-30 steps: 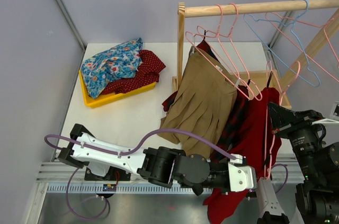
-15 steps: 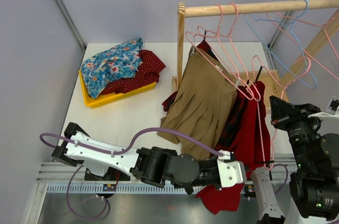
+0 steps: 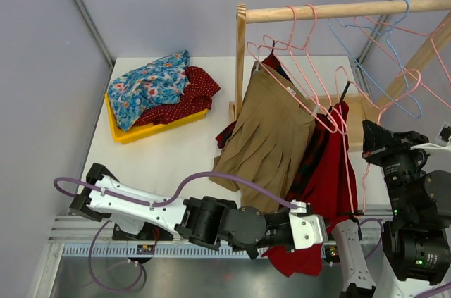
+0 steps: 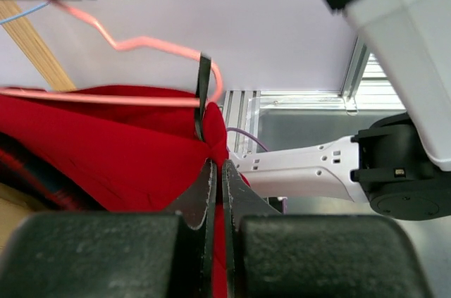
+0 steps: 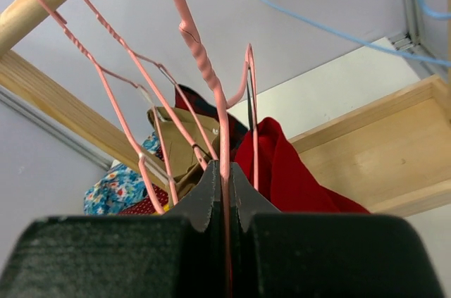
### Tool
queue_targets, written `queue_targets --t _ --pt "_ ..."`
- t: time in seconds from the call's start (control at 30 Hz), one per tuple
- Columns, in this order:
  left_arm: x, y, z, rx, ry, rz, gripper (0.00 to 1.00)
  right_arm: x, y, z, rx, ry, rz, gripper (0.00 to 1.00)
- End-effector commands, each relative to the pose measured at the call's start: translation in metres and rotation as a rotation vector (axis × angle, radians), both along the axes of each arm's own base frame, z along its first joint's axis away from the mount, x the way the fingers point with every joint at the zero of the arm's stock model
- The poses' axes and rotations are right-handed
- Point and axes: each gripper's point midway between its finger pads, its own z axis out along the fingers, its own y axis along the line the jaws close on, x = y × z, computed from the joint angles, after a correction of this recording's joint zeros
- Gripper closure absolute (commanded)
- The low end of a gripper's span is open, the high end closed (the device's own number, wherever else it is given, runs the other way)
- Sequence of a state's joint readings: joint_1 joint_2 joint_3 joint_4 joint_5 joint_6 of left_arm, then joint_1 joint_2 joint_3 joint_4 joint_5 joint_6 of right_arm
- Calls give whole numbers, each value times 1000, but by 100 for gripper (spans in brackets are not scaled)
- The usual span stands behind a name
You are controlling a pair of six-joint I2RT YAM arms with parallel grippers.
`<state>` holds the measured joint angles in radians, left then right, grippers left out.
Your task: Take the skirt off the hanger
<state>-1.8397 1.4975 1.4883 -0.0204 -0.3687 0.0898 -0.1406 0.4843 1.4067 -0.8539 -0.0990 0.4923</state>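
Note:
The red skirt (image 3: pixel 331 171) hangs from a pink wire hanger (image 3: pixel 343 94) by a black clip (image 4: pixel 202 94). In the top view it sits right of the tan skirt. My left gripper (image 3: pixel 324 241) is shut on the skirt's waist, and the left wrist view shows red cloth (image 4: pixel 106 157) pinched between the fingers of that gripper (image 4: pixel 217 168). In the right wrist view my right gripper (image 5: pixel 227 168) is shut on the hanger's pink wire (image 5: pixel 204 72), with the red skirt (image 5: pixel 282 164) just behind it. From above, that gripper (image 3: pixel 366 150) is in plain view.
A tan skirt (image 3: pixel 271 132) and a dark plaid garment (image 3: pixel 313 153) hang on other pink hangers from the wooden rail (image 3: pixel 338 10). Empty pink and blue hangers (image 3: pixel 384 44) crowd the rail's right end. A yellow tray (image 3: pixel 151 129) of folded cloths sits at the back left.
My left gripper has drawn the skirt's waist slightly leftward. The skirt's top and its hanger have swung up and left. The right arm shifted slightly.

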Motion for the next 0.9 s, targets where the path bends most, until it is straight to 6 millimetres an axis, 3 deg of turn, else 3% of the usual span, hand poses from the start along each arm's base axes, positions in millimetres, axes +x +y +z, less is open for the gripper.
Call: queue_targets --t 0.0,0.17,0.33,0.5,0.57,0.6,0.63,0.73,0.77,0.87 --pt "-46 11 18 -85 98 -179 100 17 -37 65 -100 -170 -190 100" --pt "-54 15 1 -60 136 -204 100 21 -46 83 -104 -184 -237 100" --pt "-38 7 -13 -34 127 -103 100 10 -36 84 -78 -150 -193 100" --pt "15 -18 -27 24 98 92 100 -24 -22 60 -11 -23 -145 100" --pt "36 -23 -16 5 88 140 100 -45 -15 38 18 42 -125 100" --pt "55 -27 -17 10 60 183 100 -51 -12 31 36 62 -117 100" --pt "65 -28 -4 -4 61 204 100 -63 -3 19 39 108 -81 100" --pt "104 -31 -2 34 39 293 100 -89 14 1 63 186 -9 100" --pt "119 -27 13 20 11 354 100 -96 21 -1 88 199 18 100" --pt "150 -4 18 64 -73 507 100 -126 52 -4 145 232 165 100"
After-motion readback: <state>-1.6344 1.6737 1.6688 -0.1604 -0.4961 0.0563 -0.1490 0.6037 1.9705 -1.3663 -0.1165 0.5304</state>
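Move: The left gripper already pinches the red skirt. The hanger's near end, with a black loop on it, is about 3 cm ahead, 5 cm right and 4 cm above; the far end, with the other loop, is some 40 cm ahead; the khaki skirt hangs 27 cm ahead, 18 cm left and lower. From the right gripper, shut on the hanger's neck, the near end is roughly 17 cm back and 2 cm left, the far end 20 cm ahead and 6 cm left. Keep both grippers shut and draw the left one down about 4 cm with the pinched red skirt while the right one lifts the hanger slightly. Then work them past each other: sweep the left forward some 12 cm towards the hanger's far end, drifting right and turning about 20 degrees counter-clockwise, and pull the hanger back roughly 10 cm with the right. ##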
